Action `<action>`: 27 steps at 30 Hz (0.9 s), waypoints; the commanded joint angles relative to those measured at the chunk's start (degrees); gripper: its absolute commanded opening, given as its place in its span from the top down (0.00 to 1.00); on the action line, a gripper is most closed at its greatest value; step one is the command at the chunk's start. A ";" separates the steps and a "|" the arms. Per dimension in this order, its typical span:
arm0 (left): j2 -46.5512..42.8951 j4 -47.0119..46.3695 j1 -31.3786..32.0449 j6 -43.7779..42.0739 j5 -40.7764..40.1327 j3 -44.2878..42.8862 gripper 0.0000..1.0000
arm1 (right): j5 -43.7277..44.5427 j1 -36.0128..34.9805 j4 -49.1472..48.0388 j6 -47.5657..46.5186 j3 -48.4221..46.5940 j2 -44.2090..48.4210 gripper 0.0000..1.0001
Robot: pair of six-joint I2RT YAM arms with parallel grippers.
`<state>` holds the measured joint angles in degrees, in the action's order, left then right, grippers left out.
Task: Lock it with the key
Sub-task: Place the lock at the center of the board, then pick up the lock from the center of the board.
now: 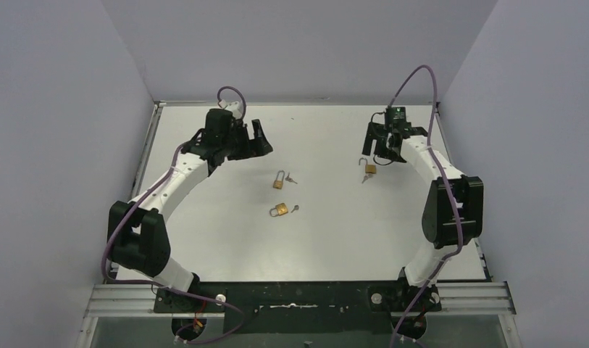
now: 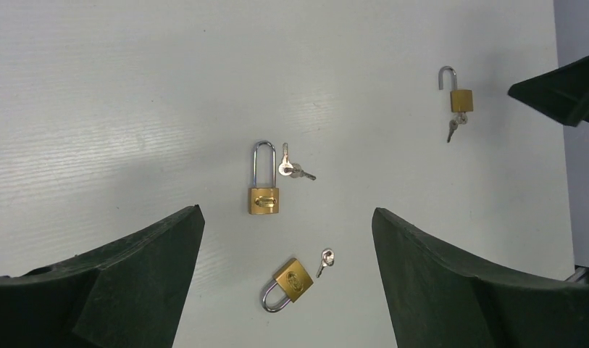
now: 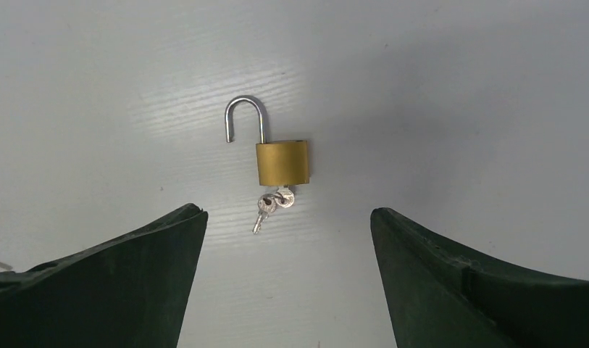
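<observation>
Three brass padlocks lie on the white table. The open padlock point(image 3: 282, 162) has its shackle swung out and a key point(image 3: 271, 204) in its bottom; it sits just ahead of my right gripper point(image 3: 287, 212), which is open and holds nothing. In the top view this padlock point(image 1: 369, 169) is just below my right gripper point(image 1: 382, 147). A long-shackle padlock point(image 2: 264, 192) with loose keys point(image 2: 294, 170) and a short padlock point(image 2: 291, 282) with a single key point(image 2: 325, 260) lie ahead of my left gripper point(image 2: 286, 212), also open and empty, hovering above them.
The table's raised back edge point(image 1: 298, 103) and grey walls enclose the space. In the top view the long-shackle padlock point(image 1: 278, 180) and short padlock point(image 1: 280, 210) lie mid-table between the arms. The right gripper's finger point(image 2: 559, 90) shows at the left wrist view's right edge.
</observation>
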<state>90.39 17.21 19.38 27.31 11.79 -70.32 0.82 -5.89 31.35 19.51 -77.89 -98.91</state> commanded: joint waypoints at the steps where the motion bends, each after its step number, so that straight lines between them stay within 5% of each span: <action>1: -3.84 2.63 -1.29 -2.69 1.47 -0.87 0.15 | 2.47 -1.92 1.06 -5.38 -0.32 -2.98 0.14; 27: -7.66 0.78 -5.67 -2.09 5.75 4.86 0.15 | 2.48 -2.11 -2.13 -8.52 -3.99 -14.93 0.41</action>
<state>85.47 18.90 14.41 26.30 16.78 -64.99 2.63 -8.08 31.73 11.55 -78.50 -113.10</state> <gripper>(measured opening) 0.848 0.611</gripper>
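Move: The open lock on the right lies almost straight below my right hand, about 12 cm down, 1 cm ahead and 1 cm to its left, with its keys 3 cm nearer me than its body. The long-shackled lock near the centre sits some 31 cm left of my right hand and 3 cm back. The open lock is roughly 34 cm to the right of my left hand, 4 cm ahead and 17 cm lower. I sink my right hand about 10 cm onto the open lock, easing back just over a centimetre and tipping the fingers some 15 degrees steeper, while they close partway to straddle the near end of its body without gripping it. My empty left hand, staying wide open, shifts about 3 cm left and 2 cm back, away from the centre locks, then waits. ##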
